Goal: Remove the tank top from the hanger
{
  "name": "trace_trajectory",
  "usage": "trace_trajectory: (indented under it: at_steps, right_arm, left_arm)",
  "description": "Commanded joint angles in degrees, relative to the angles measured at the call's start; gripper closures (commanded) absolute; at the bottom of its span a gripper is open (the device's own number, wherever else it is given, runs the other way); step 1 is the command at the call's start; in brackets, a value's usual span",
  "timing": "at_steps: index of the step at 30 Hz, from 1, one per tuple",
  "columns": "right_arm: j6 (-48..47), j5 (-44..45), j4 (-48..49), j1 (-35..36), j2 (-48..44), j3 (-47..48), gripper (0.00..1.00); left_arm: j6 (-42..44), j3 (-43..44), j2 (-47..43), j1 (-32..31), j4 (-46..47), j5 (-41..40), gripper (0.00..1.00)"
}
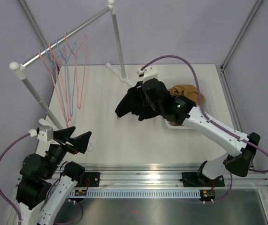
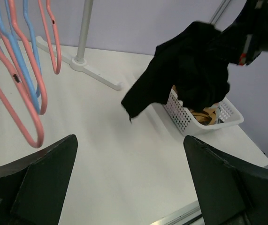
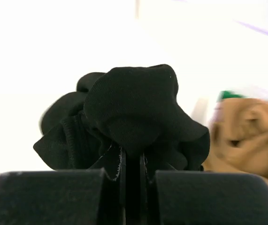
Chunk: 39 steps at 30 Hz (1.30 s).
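Observation:
The black tank top (image 1: 129,104) hangs bunched in the air over the middle of the table, off any hanger, with my right gripper (image 1: 150,99) shut on its upper folds. The right wrist view shows the cloth (image 3: 129,108) pinched between the shut fingers of the right gripper (image 3: 133,164). In the left wrist view the tank top (image 2: 190,65) dangles at the upper right. Several bare pink and blue hangers (image 1: 68,70) hang on the rail at the far left. My left gripper (image 1: 75,137) stands open and holds nothing near the front left; its fingers (image 2: 44,178) frame bare table.
A white basket (image 1: 183,125) with a brown garment (image 1: 190,93) stands just right of the tank top. The rack's rail (image 1: 63,40) crosses the far left, and its post foot (image 1: 119,72) rests on the table's far edge. Pink hangers (image 2: 26,79) hang close before the left wrist.

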Motion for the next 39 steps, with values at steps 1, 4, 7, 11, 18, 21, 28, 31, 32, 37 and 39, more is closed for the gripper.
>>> trace_trajectory:
  at_steps: [1,4,7,11,18,21,28,31,32,37,39]
  right_arm:
    - [-1.39,7.93,-9.45,-4.96,-2.90,7.42,1.00]
    - [-1.13,7.22,-13.33,-10.91,-4.22,11.29,1.00]
    - [-0.69,2.51,-14.39,-18.38,-5.63,11.83,1.00]
    - [1.41,-13.04,-13.25,-31.31,-4.50,8.24,1.00]
    - [6.42,-24.25,-6.05,-41.79,9.19,-0.47,1.00]
    - [8.35,-25.12,-5.25,-42.15,15.18,-3.20,0.99]
    - [11.52,-31.44,-0.78,-43.29,27.60,-9.26,0.97]
    - [13.72,-33.11,1.69,-45.04,23.92,-11.99,0.94]
    - [13.72,-32.86,0.82,-45.31,23.03,-11.38,0.94]
    - [13.46,-34.97,-1.37,-46.63,16.44,-8.05,0.58]
    - [12.67,-33.48,-3.22,-46.72,14.33,-5.94,0.44]
  left_arm:
    - [1.54,-0.02,-0.47,0.12,5.27,2.14,0.01]
    - [1.72,0.15,0.49,0.12,4.14,1.97,0.01]
    - [1.54,-0.11,0.41,0.12,4.13,1.53,0.01]
    - [1.46,-0.29,0.24,0.12,4.04,1.53,0.01]
    - [1.54,-0.46,-0.21,0.12,4.13,1.35,0.01]
    - [1.37,-0.46,-0.29,0.12,4.13,1.00,0.01]
    - [1.02,0.06,-0.55,0.12,3.34,-0.05,0.01]
    - [0.93,0.15,-0.55,0.12,3.08,-0.05,0.01]
    - [0.84,0.24,-0.56,0.12,3.08,-0.14,0.01]
    - [0.58,0.50,-0.56,0.12,2.73,-1.99,0.01]
    - [0.49,0.77,-0.47,0.12,2.46,-2.78,0.01]
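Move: The right hand already holds the bunched black tank top well above the table. The white basket it is bound for is centred about 9 cm ahead, 21 cm to the right and 25 cm below; the brown tank top inside is roughly 8 cm ahead, 20 cm right and 22 cm down. The rack's far foot is some 20 cm ahead, 7 cm left and 29 cm below. From the left hand, the basket is about 27 cm ahead, 45 cm right and 26 cm down. Swinging right about 20 cm, first in a shallow rise and then in a steep drop, and reaching some 13 cm forward on the way, the right arm carries the black tank top into the far part of the basket. The wrist turns clockwise and tips its fingers down; they then part to about half open as the hand eases up a few centimetres. ##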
